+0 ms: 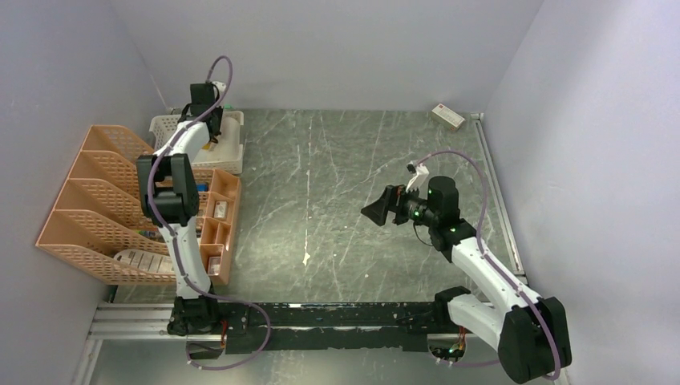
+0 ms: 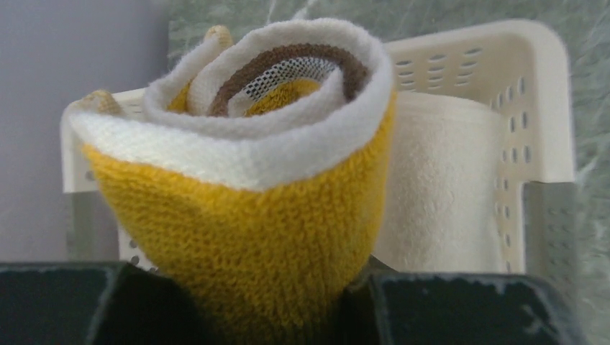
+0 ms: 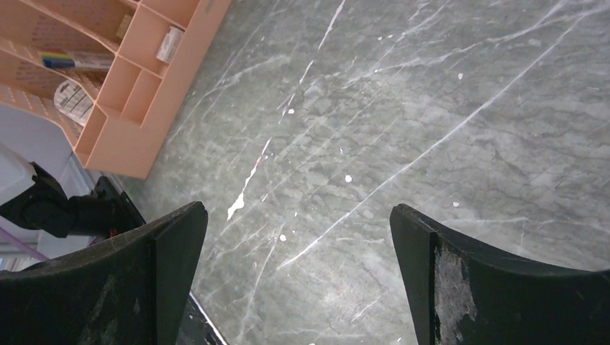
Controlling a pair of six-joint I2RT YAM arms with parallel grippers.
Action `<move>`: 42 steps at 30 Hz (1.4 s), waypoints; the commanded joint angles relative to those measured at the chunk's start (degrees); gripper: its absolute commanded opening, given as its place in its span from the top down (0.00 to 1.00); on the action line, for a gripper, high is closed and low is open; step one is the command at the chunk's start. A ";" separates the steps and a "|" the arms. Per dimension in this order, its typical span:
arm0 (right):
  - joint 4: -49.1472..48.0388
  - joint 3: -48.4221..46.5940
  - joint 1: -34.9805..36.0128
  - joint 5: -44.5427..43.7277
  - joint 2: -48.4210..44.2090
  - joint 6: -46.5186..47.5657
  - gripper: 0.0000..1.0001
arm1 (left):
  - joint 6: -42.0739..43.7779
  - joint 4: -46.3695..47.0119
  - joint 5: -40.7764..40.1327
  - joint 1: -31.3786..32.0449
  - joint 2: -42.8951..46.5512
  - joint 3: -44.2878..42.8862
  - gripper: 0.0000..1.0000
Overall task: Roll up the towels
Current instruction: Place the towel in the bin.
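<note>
A mustard-yellow towel (image 2: 244,223) with a white edge and brown band is rolled into a short fat roll. My left gripper (image 2: 252,302) is shut on its lower end and holds it upright over the white basket (image 2: 532,93). An off-white towel (image 2: 439,194), also rolled, lies inside that basket on the right. In the top view my left gripper (image 1: 210,128) hangs over the basket (image 1: 232,164) at the far left. My right gripper (image 1: 375,211) hovers right of the table's middle, open (image 3: 298,215), with only bare marble between its fingers.
An orange mesh file organizer (image 1: 104,200) with small compartments stands along the left edge, next to the basket; it shows at the upper left of the right wrist view (image 3: 137,86). A small white-and-red box (image 1: 447,117) lies in the far right corner. Walls enclose three sides.
</note>
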State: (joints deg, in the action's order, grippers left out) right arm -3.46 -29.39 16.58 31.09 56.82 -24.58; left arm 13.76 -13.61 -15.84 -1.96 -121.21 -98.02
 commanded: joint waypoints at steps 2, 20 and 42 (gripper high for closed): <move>1.25 1.59 0.63 1.20 -2.50 1.02 0.00 | 5.91 3.13 4.87 -3.31 -5.87 -4.23 0.93; 2.08 1.75 0.74 1.65 -3.41 1.29 0.00 | -2.75 -9.20 32.19 -6.39 -14.26 -10.65 0.93; 2.28 1.40 1.97 1.48 -2.95 1.38 0.00 | -7.69 -19.24 20.83 -5.46 -9.99 -18.31 0.00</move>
State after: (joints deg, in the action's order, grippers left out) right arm -1.63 -27.83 18.02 32.58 53.78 -23.92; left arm 6.76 -32.91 9.26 -7.77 -137.03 -116.64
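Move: The bin sits right under the left hand, its middle some 8 cm below, about 3 cm to the left and 2 cm back. In it, the rolled cream towel lies about 6 cm to the hand's right, 2 cm back and 8 cm below; the peach organizer's middle is roughly 28 cm back, 12 cm left and 8 cm below. From the idle right hand the bin lies about 27 cm ahead, 50 cm left and 11 cm lower. Still pinching the rolled yellow towel, the left hand lowers it some 8 cm into the bin, drifting about 5 cm left on the way down, then sweeps roughly 9 cm back to the right, pressing the roll towards the cream towel. The wrist rolls its left side down by some 25 degrees and turns slightly clockwise; the fingers then spring wide open and the hand eases slightly left, staying low. ##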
